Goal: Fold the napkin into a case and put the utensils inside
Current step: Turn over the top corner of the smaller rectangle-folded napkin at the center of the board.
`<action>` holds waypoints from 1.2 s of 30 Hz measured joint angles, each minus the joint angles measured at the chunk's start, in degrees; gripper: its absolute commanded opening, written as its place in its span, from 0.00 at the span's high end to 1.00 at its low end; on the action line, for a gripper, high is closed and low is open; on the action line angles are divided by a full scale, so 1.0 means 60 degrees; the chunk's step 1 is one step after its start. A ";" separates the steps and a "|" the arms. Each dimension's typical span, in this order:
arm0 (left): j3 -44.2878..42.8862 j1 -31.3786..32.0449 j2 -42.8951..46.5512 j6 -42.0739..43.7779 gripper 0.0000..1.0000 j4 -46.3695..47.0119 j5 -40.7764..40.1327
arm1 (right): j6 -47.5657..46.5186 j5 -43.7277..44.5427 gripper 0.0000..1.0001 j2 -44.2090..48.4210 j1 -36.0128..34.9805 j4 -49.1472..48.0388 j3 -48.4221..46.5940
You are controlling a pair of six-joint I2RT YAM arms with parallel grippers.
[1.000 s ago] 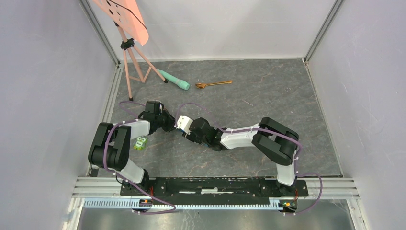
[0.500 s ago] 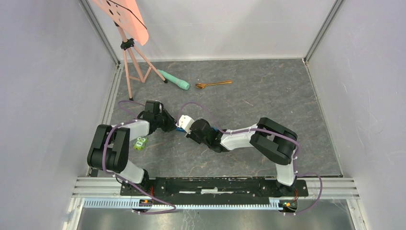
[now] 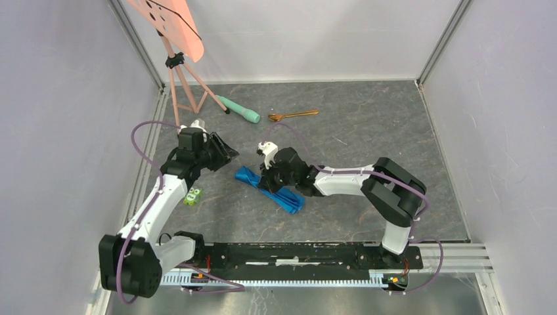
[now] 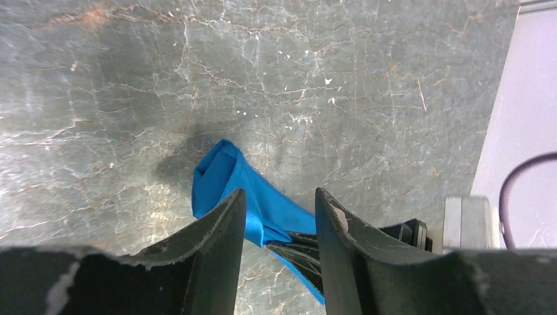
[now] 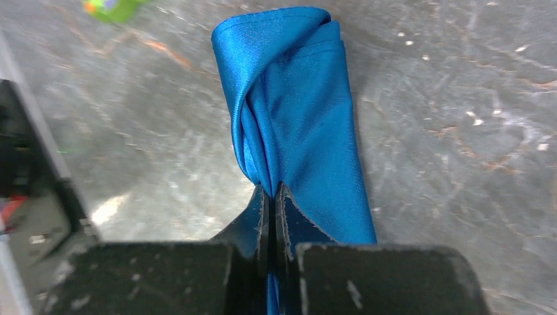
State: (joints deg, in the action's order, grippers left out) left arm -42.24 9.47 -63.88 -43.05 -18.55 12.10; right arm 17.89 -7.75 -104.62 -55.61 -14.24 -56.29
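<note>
The bright blue napkin (image 3: 270, 190) lies on the table as a narrow, layered strip, running from upper left to lower right. My right gripper (image 3: 268, 185) is shut on a fold near its middle; in the right wrist view the jaws (image 5: 271, 191) pinch the cloth (image 5: 295, 98) between them. My left gripper (image 3: 228, 153) stands open up and to the left of the strip's left end, with nothing in it. Between its fingers (image 4: 226, 220) I see the napkin's end (image 4: 223, 174) below. A thin copper-gold utensil (image 3: 293, 115) lies at the back of the table.
A mint-green cylinder lies left of the utensil. A pink tripod (image 3: 180, 79) stands in the back left corner. A small green toy (image 3: 192, 195) sits beside the left arm. Metal-framed walls close the table in on three sides.
The left gripper opened, let go of the napkin and drew back up and left. The right gripper shut on the napkin. The strip now shows on the table between the arms.
</note>
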 measured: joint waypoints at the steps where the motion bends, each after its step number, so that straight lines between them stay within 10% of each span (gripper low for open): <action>1: -0.0066 0.0000 0.0211 0.0095 0.49 -0.0182 -0.0051 | 0.0368 -0.0321 1.00 0.0062 0.0073 -0.0095 0.0044; 21: -0.0168 -0.0004 0.0980 0.0652 0.48 -0.1953 -0.0306 | 0.9533 -0.4954 0.96 -0.2320 0.1858 -0.8768 0.3045; 28: -0.0168 0.0007 0.0058 0.0659 0.47 -0.1665 0.0605 | 0.9260 -0.5661 0.64 -0.2816 0.2575 -0.9074 0.3016; 36: 0.0178 0.0386 -0.1024 0.0386 0.47 0.0182 0.2197 | 0.4630 -0.5887 0.39 -0.1814 0.3741 -0.3679 0.1111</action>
State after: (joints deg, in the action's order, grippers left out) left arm -41.17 11.79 -70.02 -40.73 -17.45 25.28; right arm 45.67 -43.07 -115.50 -33.17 -36.32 -49.63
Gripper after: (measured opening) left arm 0.526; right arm 0.591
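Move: The right hand is shut on the napkin's upper layer; the bundle's middle lies about 3 cm to its right, level fore and aft and 3 cm below, with the bundle's top end about 6 cm ahead and 5 cm left. The green toy is some 21 cm left and 1 cm back. From the empty left hand the bundle's middle is about 11 cm right, 5 cm back and 12 cm below. Turning some 60 degrees, right hand takes the pinched napkin back 5 cm, swings forward-right, opens; left hand approaches. ##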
